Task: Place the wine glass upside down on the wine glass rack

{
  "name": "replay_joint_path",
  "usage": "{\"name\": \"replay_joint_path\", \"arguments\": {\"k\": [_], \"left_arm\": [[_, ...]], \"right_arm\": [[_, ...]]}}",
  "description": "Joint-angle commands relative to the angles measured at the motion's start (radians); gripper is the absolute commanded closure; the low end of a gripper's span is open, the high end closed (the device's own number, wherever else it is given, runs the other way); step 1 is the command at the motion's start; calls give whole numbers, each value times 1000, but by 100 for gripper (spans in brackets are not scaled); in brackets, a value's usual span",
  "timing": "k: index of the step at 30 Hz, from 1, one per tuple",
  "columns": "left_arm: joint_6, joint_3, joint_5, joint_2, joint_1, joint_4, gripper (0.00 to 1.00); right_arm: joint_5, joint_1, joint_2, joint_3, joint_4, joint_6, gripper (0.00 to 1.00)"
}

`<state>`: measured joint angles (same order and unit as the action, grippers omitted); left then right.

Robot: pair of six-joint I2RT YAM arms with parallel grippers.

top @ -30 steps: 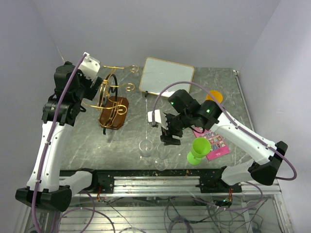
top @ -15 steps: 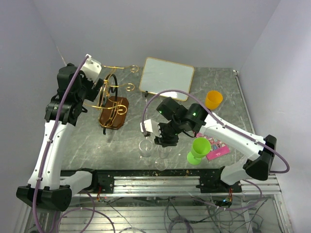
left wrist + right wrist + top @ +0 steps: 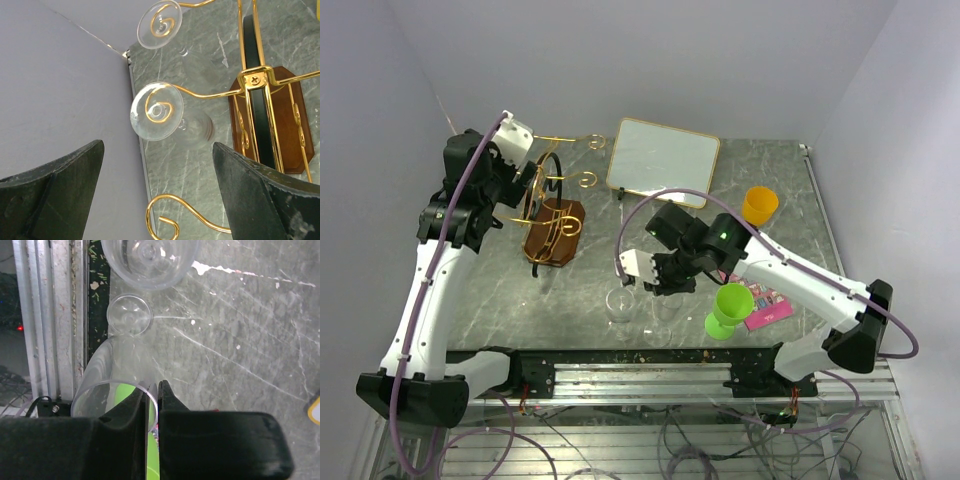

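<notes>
The wine glass rack (image 3: 552,215) stands at the left, gold wire on a brown wooden base. In the left wrist view the rack (image 3: 260,100) carries two clear glasses upside down, their feet (image 3: 156,111) caught in the gold curls. My left gripper (image 3: 157,200) hangs open beside the rack, over an empty curl. Two more clear glasses stand near the front edge. My right gripper (image 3: 665,285) is shut on the rim of the right-hand wine glass (image 3: 657,318). In the right wrist view one finger sits inside the wine glass (image 3: 107,375) and one outside, the right gripper (image 3: 159,387) pinching its wall.
The other clear glass (image 3: 620,305) stands just left of the held one. A green cup (image 3: 728,308) and a pink card (image 3: 765,300) lie to the right, an orange cup (image 3: 760,205) behind them. A gold-framed white board (image 3: 663,160) is at the back. A metal rail (image 3: 50,315) borders the near edge.
My right gripper came down over the right-hand glass and shut on its rim. The left arm shifted slightly beside the rack, still open.
</notes>
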<state>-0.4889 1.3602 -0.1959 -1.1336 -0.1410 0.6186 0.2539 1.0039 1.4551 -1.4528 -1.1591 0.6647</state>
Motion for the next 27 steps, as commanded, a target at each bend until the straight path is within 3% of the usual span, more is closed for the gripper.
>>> {"name": "replay_joint_path", "arguments": {"k": [1,8,14,19,23,27], "left_arm": [[21,25,33,-3,6,-19,0],[71,42,58,1,7,-23,0],[179,82,225,13,22,-3,0],[295,138,358,11,23,-8,0],[392,199,495,-8,23,-20,3],[537,225,659,-31,22,-70,6]], "right_arm": [[-69,3,-65,-16,-3,16,100],[-110,-62,-154,-55,69,51,100],[-23,-318,-192,-132,228,58,100],[-43,-436,-184,-161,448,-76,100],[-121,-445,-178,-169,629,-212,100],[-106,-445,-142,-242,677,-316,100]]}}
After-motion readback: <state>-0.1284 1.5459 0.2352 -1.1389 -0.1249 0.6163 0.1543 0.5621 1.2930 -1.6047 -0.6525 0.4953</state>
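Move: My right hand already has the clear wine glass pinched at the rim, its middle about 9 cm below and 3 cm left, 2 back. From this hand the whiteboard is roughly 24 cm ahead, straight on, and the rack 14 ahead, 22 left; a second clear glass is 9 left, 1 back, the green goblet 12 right, 2 back. From my empty left hand the held glass lies about 20 cm back, 30 right and 24 below. I keep the rim pinched and lift the wine glass off the table, up nearly 20 cm and as far forward towards the whiteboard, drifting some 5 cm right, while my right wrist swings the fingers from down to forward-left, tipping the glass over. A beat later my open left hand slides right and up towards the glass, rolling about 30 degrees, its left side sinking. ##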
